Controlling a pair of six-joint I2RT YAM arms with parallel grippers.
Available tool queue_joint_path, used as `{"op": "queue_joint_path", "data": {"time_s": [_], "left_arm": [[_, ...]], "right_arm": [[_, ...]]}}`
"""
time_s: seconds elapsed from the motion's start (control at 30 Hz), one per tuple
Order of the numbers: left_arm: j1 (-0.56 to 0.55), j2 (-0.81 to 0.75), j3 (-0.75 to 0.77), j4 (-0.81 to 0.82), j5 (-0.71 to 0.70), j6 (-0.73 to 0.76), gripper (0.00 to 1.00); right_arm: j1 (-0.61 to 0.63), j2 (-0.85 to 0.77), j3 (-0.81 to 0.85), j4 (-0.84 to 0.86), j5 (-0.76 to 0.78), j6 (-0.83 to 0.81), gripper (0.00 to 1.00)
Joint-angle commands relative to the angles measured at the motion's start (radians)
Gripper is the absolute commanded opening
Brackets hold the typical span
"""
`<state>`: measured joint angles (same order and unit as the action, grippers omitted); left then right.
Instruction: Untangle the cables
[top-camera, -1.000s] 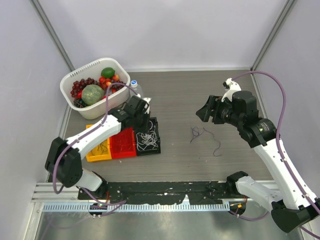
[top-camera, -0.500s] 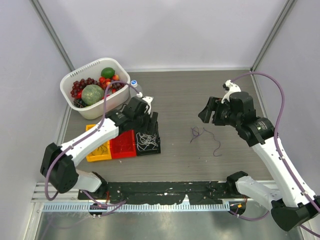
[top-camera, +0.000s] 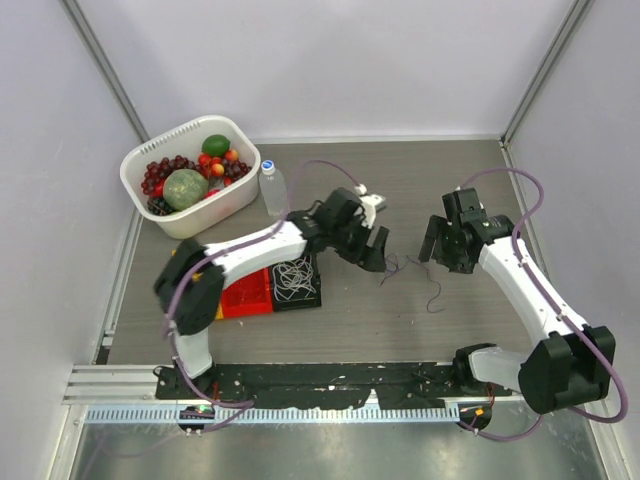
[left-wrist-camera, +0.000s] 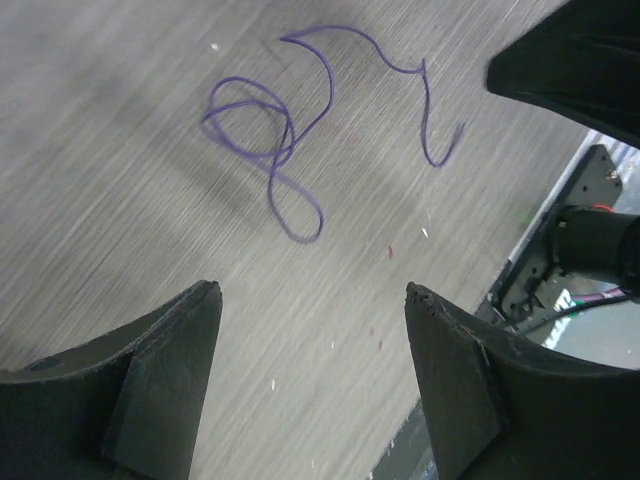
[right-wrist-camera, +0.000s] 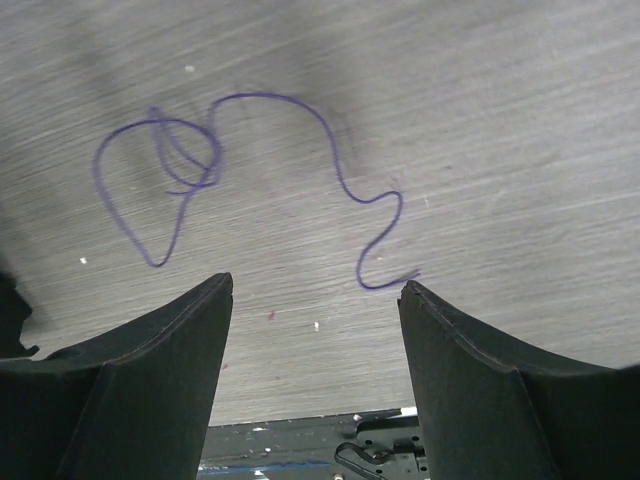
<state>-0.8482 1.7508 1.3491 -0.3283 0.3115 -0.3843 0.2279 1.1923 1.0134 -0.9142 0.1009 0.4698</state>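
Note:
A thin dark purple cable (top-camera: 390, 266) lies loose on the table, looped at its left end with a wavy tail trailing right. My left gripper (top-camera: 376, 256) hangs just left of it, open, with nothing between its fingers. In the left wrist view the cable (left-wrist-camera: 272, 172) lies ahead of the open gripper (left-wrist-camera: 312, 292). My right gripper (top-camera: 437, 250) stands open just right of the cable. In the right wrist view the cable (right-wrist-camera: 283, 98) lies ahead of that gripper (right-wrist-camera: 316, 290). A tangle of white cables (top-camera: 293, 279) rests in a black bin.
The black bin (top-camera: 312, 258), a red bin (top-camera: 246, 291) and a yellow bin stand side by side under my left arm. A white basket (top-camera: 140, 160) of fruit and a small bottle (top-camera: 271, 187) sit at the back left. A black rail (top-camera: 330, 377) runs along the near edge.
My left arm has swung right from over the bins to beside the purple cable. My right gripper has come down and nearer to the cable.

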Motion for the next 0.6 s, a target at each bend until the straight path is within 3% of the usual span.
{"op": "queue_joint_path", "data": {"time_s": [0.0,0.17,0.27,0.33,0.4,0.47,0.57], "left_arm": [[-0.046,0.202,0.140,0.032,0.117,-0.001,0.77],[-0.077,0.352,0.260,0.009,0.078,-0.025,0.78],[-0.077,0.403,0.304,-0.031,0.045,-0.013,0.67],[-0.077,0.406,0.317,-0.061,0.020,0.025,0.48],[-0.077,0.386,0.329,-0.095,-0.008,0.053,0.22],[-0.077,0.345,0.315,-0.100,-0.015,0.065,0.10],[-0.077,0.283,0.279,-0.087,-0.006,0.065,0.02]], "right_arm": [[-0.082,-0.002,-0.039,0.029,-0.073,-0.002,0.72],[-0.090,0.006,-0.101,0.044,-0.122,-0.014,0.72],[-0.090,0.010,-0.139,0.064,-0.128,-0.017,0.72],[-0.090,0.016,-0.142,0.074,-0.127,-0.017,0.72],[-0.090,0.030,-0.144,0.087,-0.121,-0.020,0.72],[-0.091,0.053,-0.145,0.103,-0.107,-0.023,0.72],[-0.091,0.111,-0.147,0.132,-0.104,-0.033,0.71]]}}
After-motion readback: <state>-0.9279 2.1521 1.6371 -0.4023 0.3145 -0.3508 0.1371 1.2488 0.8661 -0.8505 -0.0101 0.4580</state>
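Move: The near end of the purple cable's loop lies about 7 cm to the right of my left hand, 1 cm back and 10 cm below. The cable's tail end is roughly 21 cm to that hand's right and 6 cm back; the black bin stands some 14 cm to its left, about 1 cm farther out. From my right hand, the tail end lies about 5 cm back, 4 cm right and 9 cm below, and the loop's near end some 10 cm left, level with it. I drop my open left hand about 10 cm while carrying it some 6 cm right, down onto the near end of the purple loop, then shut its fingers on the cable there and just start to rise. My right hand, still wide open, sinks about 5 cm and draws back 2 cm towards the loose tail, tipping slightly, touching nothing. ##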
